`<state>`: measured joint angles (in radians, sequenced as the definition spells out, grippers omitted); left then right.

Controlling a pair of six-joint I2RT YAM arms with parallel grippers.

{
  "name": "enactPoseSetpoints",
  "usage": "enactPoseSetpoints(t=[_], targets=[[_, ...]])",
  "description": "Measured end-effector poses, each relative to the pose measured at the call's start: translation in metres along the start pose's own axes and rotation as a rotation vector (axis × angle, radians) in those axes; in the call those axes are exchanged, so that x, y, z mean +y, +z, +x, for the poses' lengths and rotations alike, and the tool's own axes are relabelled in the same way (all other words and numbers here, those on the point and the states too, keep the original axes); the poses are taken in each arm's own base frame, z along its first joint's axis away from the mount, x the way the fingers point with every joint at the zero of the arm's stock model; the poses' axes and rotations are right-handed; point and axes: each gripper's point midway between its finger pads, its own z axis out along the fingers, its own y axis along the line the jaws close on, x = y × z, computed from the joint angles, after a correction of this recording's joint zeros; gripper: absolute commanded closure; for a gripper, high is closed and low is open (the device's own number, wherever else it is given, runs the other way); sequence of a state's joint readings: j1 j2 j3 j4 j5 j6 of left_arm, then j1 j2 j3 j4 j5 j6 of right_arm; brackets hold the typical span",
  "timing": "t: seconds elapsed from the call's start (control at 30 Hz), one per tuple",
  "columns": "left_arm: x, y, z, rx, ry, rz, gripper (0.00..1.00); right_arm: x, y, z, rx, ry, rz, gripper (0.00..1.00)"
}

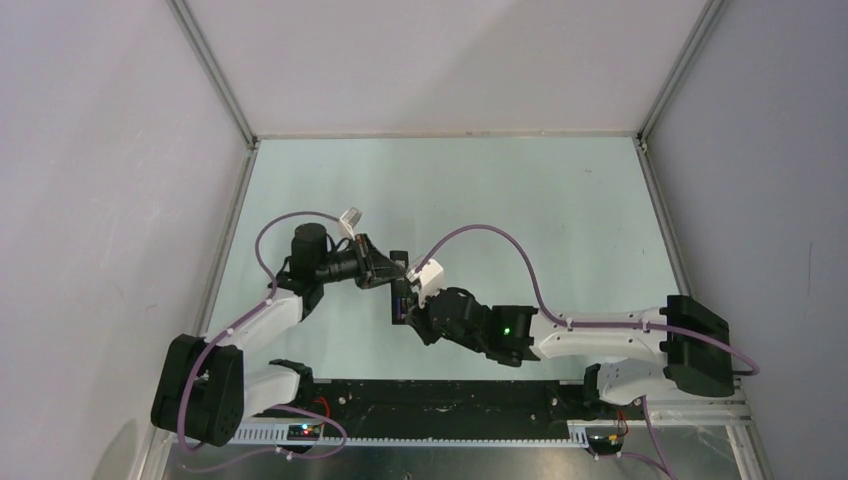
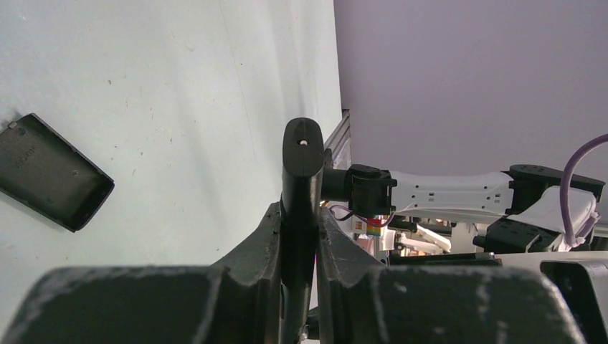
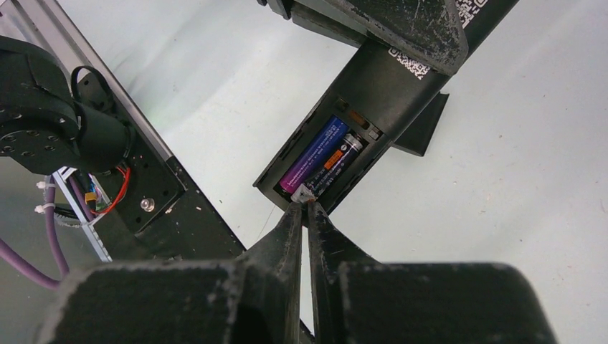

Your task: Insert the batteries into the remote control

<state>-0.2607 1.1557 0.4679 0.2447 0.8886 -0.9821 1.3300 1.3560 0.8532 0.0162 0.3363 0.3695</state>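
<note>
My left gripper point(image 2: 300, 215) is shut on the remote control point(image 2: 301, 158), holding the slim black bar edge-on above the table. In the right wrist view the remote control point(image 3: 387, 93) shows its back, with the battery recess uncovered. Two batteries lie side by side in the recess: a blue-purple one point(image 3: 315, 154) and a dark one point(image 3: 337, 163) with a pale end. My right gripper point(image 3: 304, 206) is shut with nothing between its fingers. Its tips touch the near, pale end of the dark battery. In the top view both grippers meet at the remote control point(image 1: 400, 285) mid-table.
A loose black cover plate point(image 2: 51, 172) lies flat on the pale table; its corner point(image 3: 423, 125) shows beneath the remote. The black base rail point(image 3: 172, 208) and the left arm's base point(image 3: 43, 122) are close by on the near side. Grey walls enclose the table.
</note>
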Motion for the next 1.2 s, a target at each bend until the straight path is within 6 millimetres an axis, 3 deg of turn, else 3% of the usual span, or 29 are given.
enactPoseSetpoints(t=[0.6,0.77,0.97,1.2], targets=[[-0.01,-0.003,-0.003,-0.016,0.099,0.025,1.0,-0.006,0.007,0.004,0.099,0.135,-0.01,0.92],[-0.012,-0.005,0.003,0.008,0.106,0.03,1.0,-0.018,0.013,-0.001,0.11,0.172,0.021,0.92],[-0.035,-0.009,0.022,0.088,0.096,0.103,1.0,-0.035,0.025,0.023,0.204,0.21,0.08,0.93],[-0.037,-0.01,0.024,0.1,0.089,0.111,1.0,-0.038,0.021,0.03,0.23,0.209,0.102,0.91]])
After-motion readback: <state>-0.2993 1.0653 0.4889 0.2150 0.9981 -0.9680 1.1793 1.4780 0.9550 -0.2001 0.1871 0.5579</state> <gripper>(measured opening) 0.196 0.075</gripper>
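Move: Touching the near end of the orange-banded battery with its closed tips, the right hand has that battery's middle about 2 cm ahead and 1 cm below. The blue battery lies beside it, 1 cm farther left. The loose battery cover is on the table, roughly 10 cm ahead of the right hand, 2 cm left and 13 cm down. From the left hand, still gripping the remote, the orange-banded battery is some 7 cm back, 1 cm right and 1 cm lower. Bearing on the orange-banded battery's near end, the closed right tips first edge forward and down about 1 cm as the wrist tips down, then come free, going forward and about 4 cm down in all to beside and under the remote's right edge. The left hand keeps its grip, raising the remote 1 cm, then carrying it back and up about 3 cm overall with a slight clockwise turn. ##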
